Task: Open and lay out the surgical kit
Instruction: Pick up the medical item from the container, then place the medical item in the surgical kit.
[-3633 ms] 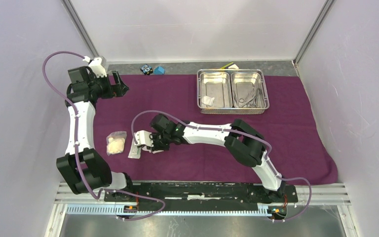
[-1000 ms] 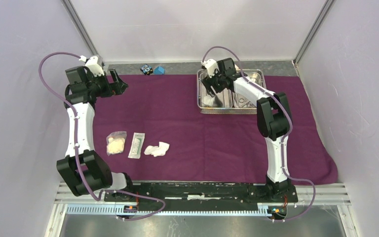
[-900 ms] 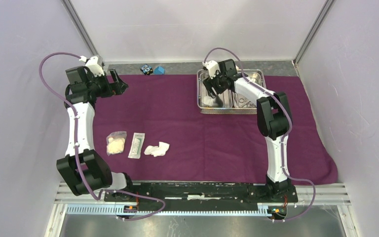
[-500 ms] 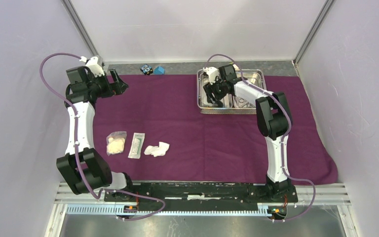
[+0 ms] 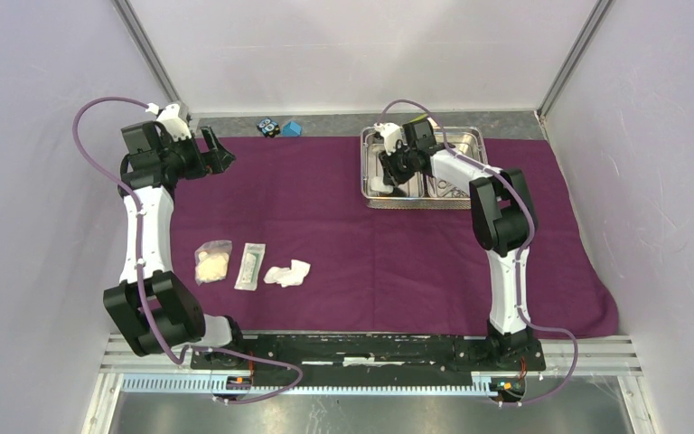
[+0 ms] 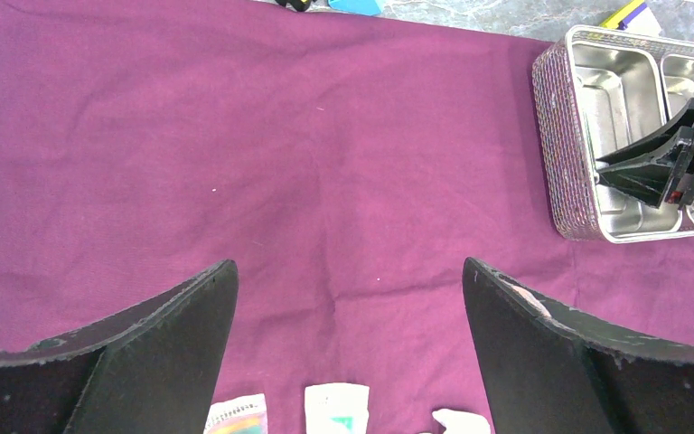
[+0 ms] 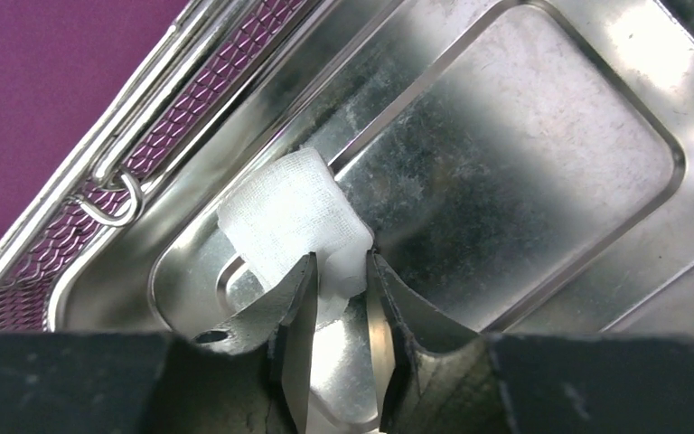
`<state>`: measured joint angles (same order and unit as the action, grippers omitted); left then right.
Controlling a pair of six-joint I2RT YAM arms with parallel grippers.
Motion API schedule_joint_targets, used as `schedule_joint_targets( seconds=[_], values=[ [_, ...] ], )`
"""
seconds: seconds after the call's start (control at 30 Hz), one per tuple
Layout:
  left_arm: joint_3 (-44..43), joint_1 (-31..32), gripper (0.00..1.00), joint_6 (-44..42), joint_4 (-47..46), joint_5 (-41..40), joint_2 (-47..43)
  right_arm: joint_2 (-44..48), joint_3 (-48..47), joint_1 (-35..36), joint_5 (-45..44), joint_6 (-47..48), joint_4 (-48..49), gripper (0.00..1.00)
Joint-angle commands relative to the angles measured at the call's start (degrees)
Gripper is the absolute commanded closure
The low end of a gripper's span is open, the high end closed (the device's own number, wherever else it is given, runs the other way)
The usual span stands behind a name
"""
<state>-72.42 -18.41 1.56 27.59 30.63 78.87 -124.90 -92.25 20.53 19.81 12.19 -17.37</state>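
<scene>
The dark-purple cloth wrap (image 5: 370, 244) lies spread flat. At its back right stands the steel tray (image 5: 481, 136). My right gripper (image 5: 389, 174) reaches down into the tray's left compartment (image 7: 524, 154), and its jaws are closing on a white gauze wad (image 7: 289, 217) at the wad's near edge; right gripper (image 7: 342, 271) is not yet shut on it. Steel clamps (image 5: 453, 188) lie in the right compartment, partly hidden by the arm. My left gripper (image 5: 220, 154) hovers open over the cloth's back left, left gripper (image 6: 348, 271) holding nothing.
Near the front left of the cloth lie a yellowish packet (image 5: 213, 262), a flat white packet (image 5: 250, 266) and another gauze wad (image 5: 287, 273) in a row. Small blue and black blocks (image 5: 278, 128) sit behind the cloth. A yellow-purple block (image 6: 630, 14) shows behind the tray.
The right arm swung from the front-left row to the tray, lowered into the left compartment, and its jaws opened and are now closing onto the gauze wad. The left arm stayed still.
</scene>
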Motion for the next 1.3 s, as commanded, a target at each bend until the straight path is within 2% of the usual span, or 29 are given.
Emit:
schedule_joint_targets(
  seconds=[0.0,0.1,0.2,0.3,0.47,0.67,0.8,0.93,1.27],
  values=[
    [-1.08,-0.31,0.00,1.69,-0.62,1.65,-0.34,3.60,0.75,0.03,2.39,-0.67,0.02,0.71],
    [-1.05,-0.31,0.00,1.52,-0.44,1.62,-0.43,4.73,0.17,-0.06,2.76,-0.76,-0.09,0.80],
    [-1.06,-0.33,0.00,1.34,-0.19,1.58,-0.42,6.01,-1.30,-0.14,3.01,-0.58,-0.32,0.95],
    [-1.05,-0.31,0.00,1.16,-0.09,1.54,-0.47,7.37,-3.22,-0.10,3.04,-0.67,-0.49,0.99],
    [-1.45,-0.33,0.00,0.65,0.09,1.30,-0.53,10.62,-4.80,-0.08,5.99,-1.60,-0.12,1.00],
    [-1.72,-0.31,0.00,0.00,-0.08,-0.68,-0.43,16.11,-1.46,2.07,15.09,-2.34,2.32,1.00],
    [-2.68,-0.39,0.00,0.79,0.00,-4.31,-0.07,18.54,2.48,8.05,17.31,-1.33,3.17,1.00],
    [-3.18,-0.44,0.00,1.66,-0.08,-4.75,-0.42,18.11,4.73,17.14,17.43,0.66,3.30,1.00],
    [-1.52,-0.78,0.00,1.02,0.32,-6.41,-4.69,8.99,1.62,31.40,18.19,-2.33,5.06,1.00]
  ],
)
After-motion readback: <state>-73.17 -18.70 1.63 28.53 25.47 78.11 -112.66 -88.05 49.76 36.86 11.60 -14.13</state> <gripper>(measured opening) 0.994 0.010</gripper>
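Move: In the tray's left compartment, the gauze pad's middle lies about 2 cm left of the right hand, level ahead and 1 cm below, its edge already between the part-closed fingers. The instruments are some 18 cm right and 1 cm ahead; the crumpled gauze on the cloth is 24 cm left, 22 cm back and about 5 cm below. From the idle left hand, the gauze pad is about 37 cm right, 9 cm ahead and 21 cm below. Right fingers shut on the gauze pad, lift it about 15 cm, then swing 30 cm left-back towards crumpled gauze. ##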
